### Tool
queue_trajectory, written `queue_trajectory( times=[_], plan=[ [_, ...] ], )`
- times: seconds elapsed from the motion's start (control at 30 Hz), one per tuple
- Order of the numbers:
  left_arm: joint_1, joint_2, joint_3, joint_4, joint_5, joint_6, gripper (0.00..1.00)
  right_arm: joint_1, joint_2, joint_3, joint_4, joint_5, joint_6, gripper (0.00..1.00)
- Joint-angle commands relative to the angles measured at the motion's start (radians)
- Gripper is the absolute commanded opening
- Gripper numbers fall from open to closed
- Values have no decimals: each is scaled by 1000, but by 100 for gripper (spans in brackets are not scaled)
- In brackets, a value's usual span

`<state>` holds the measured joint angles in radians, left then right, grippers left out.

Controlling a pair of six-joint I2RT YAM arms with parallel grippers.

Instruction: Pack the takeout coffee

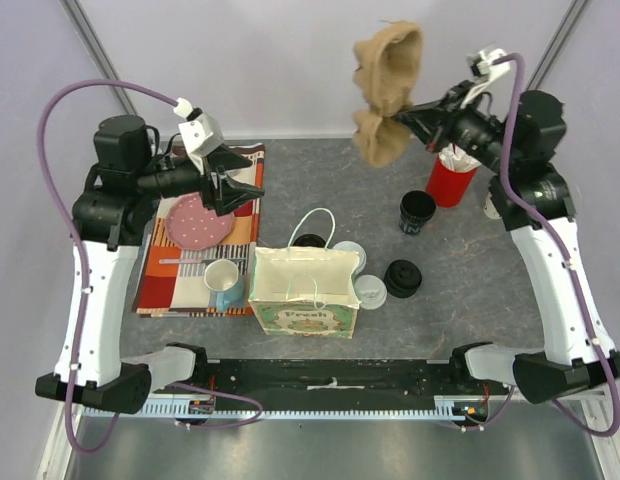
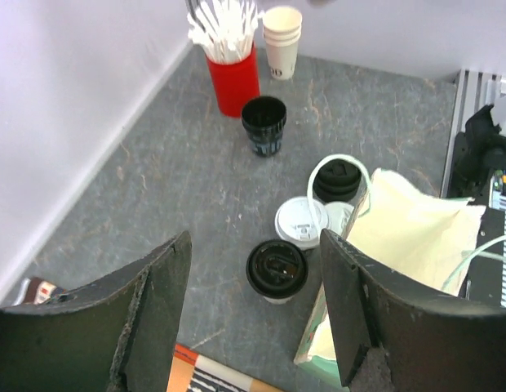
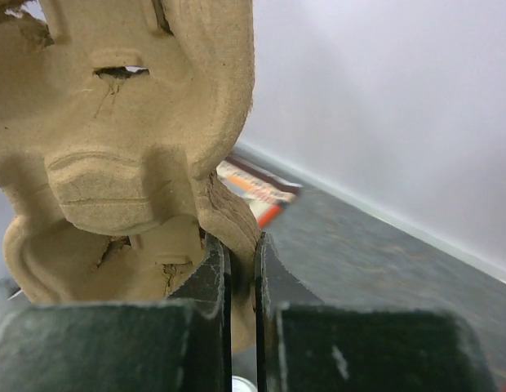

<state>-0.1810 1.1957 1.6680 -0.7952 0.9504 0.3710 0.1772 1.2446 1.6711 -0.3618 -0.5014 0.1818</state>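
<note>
Two loose white lids lie just right of the paper bag (image 1: 303,292): one (image 1: 352,255) (image 2: 300,220) further back, one (image 1: 371,290) nearer the front. My left gripper (image 1: 235,190) (image 2: 255,253) hangs open and empty over the mat's right edge, left of the lids. A black-lidded cup (image 2: 277,269) shows between its fingers, on the table below. My right gripper (image 1: 405,118) (image 3: 241,245) is shut on the edge of a brown pulp cup carrier (image 1: 385,90) (image 3: 122,163), held high at the back right.
A lidless black cup (image 1: 417,212), a black lid (image 1: 402,278), a red straw holder (image 1: 450,180) and a stack of paper cups (image 2: 281,37) stand on the right. The patterned mat (image 1: 160,290) on the left carries a pink plate (image 1: 198,220) and a mug (image 1: 223,280).
</note>
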Motion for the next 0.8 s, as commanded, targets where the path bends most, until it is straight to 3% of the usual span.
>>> queue_trajectory(
  times=[0.0, 0.13, 0.33, 0.43, 0.6, 0.77],
  plan=[
    [-2, 1, 149, -131, 50, 17, 71, 111, 36, 18, 253, -214, 119, 0],
    [-2, 33, 352, -306, 112, 74, 71, 252, 62, -22, 397, -344, 72, 0],
    [0, 24, 505, -317, 113, -1, 77, 384, 90, -25, 438, -420, 25, 0],
    [-2, 10, 495, -329, 120, -7, 99, 461, 102, -16, 440, -445, -13, 0],
    [-2, -2, 477, -309, 261, -59, 100, 530, 119, -16, 492, -439, -4, 0],
    [-2, -2, 484, -231, 313, -161, 100, 564, 134, -17, 520, -448, 8, 0]
  ],
)
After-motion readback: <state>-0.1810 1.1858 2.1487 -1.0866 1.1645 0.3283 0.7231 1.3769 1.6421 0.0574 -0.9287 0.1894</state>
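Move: The right hand already grips the brown cup holder; the paper bag lies about 22 cm to its left, 18 back and 38 below. The black lids lie some 14 cm back, 3 right, and the white lids 16 back, 6 left, both about 47 below. For the left hand the cup holder is roughly 15 cm ahead, 28 right and 5 higher; the bag is some 10 back, 11 right and 32 below. Right hand swings the holder about 25 cm left and back, turning counter-clockwise, towards the left hand, which backs, rises, opens. ##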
